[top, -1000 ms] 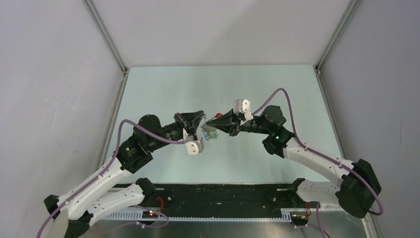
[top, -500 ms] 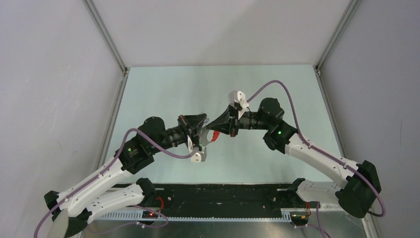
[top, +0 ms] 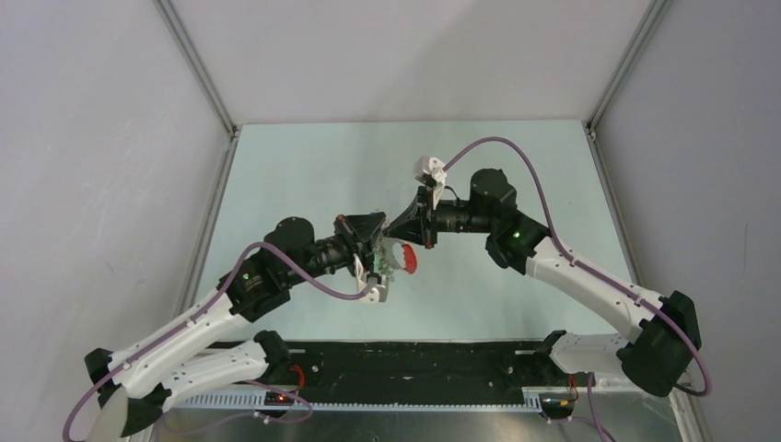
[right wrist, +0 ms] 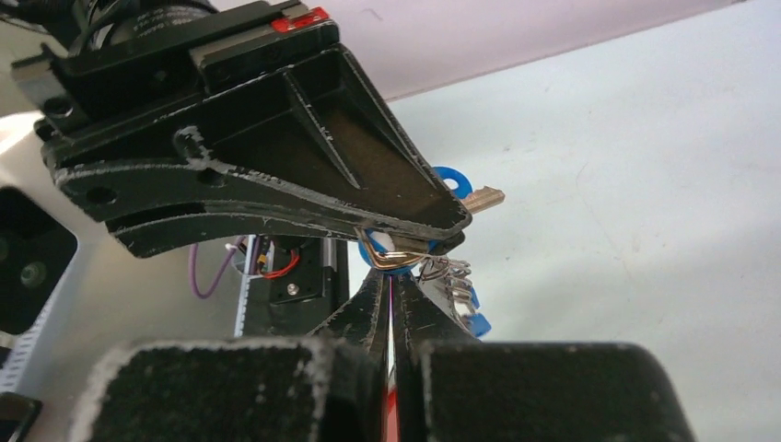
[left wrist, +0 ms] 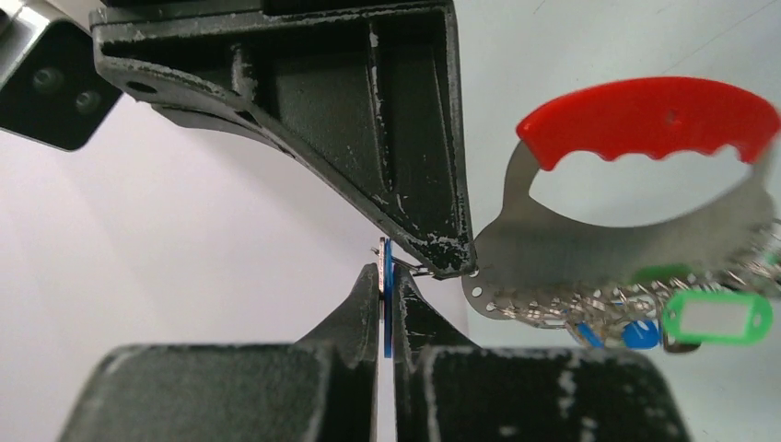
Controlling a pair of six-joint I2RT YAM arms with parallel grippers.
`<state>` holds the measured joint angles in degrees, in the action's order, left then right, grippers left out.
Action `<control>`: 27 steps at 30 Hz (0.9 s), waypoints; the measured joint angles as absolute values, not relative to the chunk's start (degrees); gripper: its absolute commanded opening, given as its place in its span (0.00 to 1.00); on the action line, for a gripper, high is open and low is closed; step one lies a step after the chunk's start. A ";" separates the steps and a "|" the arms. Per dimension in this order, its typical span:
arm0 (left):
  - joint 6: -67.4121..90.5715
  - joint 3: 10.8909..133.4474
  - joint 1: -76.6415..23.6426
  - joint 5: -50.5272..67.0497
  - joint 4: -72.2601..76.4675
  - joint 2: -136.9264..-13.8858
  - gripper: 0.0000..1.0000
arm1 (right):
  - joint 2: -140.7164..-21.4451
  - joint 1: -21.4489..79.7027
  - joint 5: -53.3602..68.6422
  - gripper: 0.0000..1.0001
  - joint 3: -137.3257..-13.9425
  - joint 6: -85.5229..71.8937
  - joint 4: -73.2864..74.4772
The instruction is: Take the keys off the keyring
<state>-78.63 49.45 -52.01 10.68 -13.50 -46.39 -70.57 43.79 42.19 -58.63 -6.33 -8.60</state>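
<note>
Both grippers meet in mid-air over the table's middle. My left gripper is shut on a thin blue-tagged key, which I see edge-on between its fingers. In the right wrist view this key's blue tag and its blade stick out past the left fingers. My right gripper is shut on the keyring's flat metal plate. The plate's red plastic loop hangs toward the near side. Several keys with green and blue tags dangle under the plate. A small wire ring sits between the two grippers' tips.
The pale green table is enclosed by grey walls with aluminium posts at the back corners. A black base rail runs along the near edge, between the arm bases. Purple cables loop off both arms.
The right wrist has moved left and toward the back and has rolled. The red loop has swung from the far side to the near side. The left gripper has stayed shut on its key.
</note>
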 measured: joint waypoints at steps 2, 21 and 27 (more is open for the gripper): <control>-78.67 49.45 -52.01 10.52 -13.78 -46.39 0.00 | -71.26 43.46 42.06 0.00 -59.44 -8.25 -7.57; -78.15 49.47 -52.01 8.34 -14.31 -46.06 0.00 | -72.93 39.97 41.10 0.44 -60.20 -23.79 -7.62; -77.71 49.45 -52.29 10.68 -15.33 -46.06 0.00 | -65.54 39.75 40.56 0.44 -54.35 -13.50 -11.05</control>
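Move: The right hand's shut fingers pinch the small rings linking the blue-headed key to the keyring; that key, gripped by the left hand, is about 2 cm ahead of the right hand, 2 cm left and 1 cm up. The keyring's metal plate hangs roughly 6 cm below the right hand, 4 cm back and 2 cm right. From the left hand the small rings are about 2 cm back, 2 cm right and 1 cm down. Right hand rolls some 20 degrees, edging forward, then opens off the rings and backs right about 3 cm. ##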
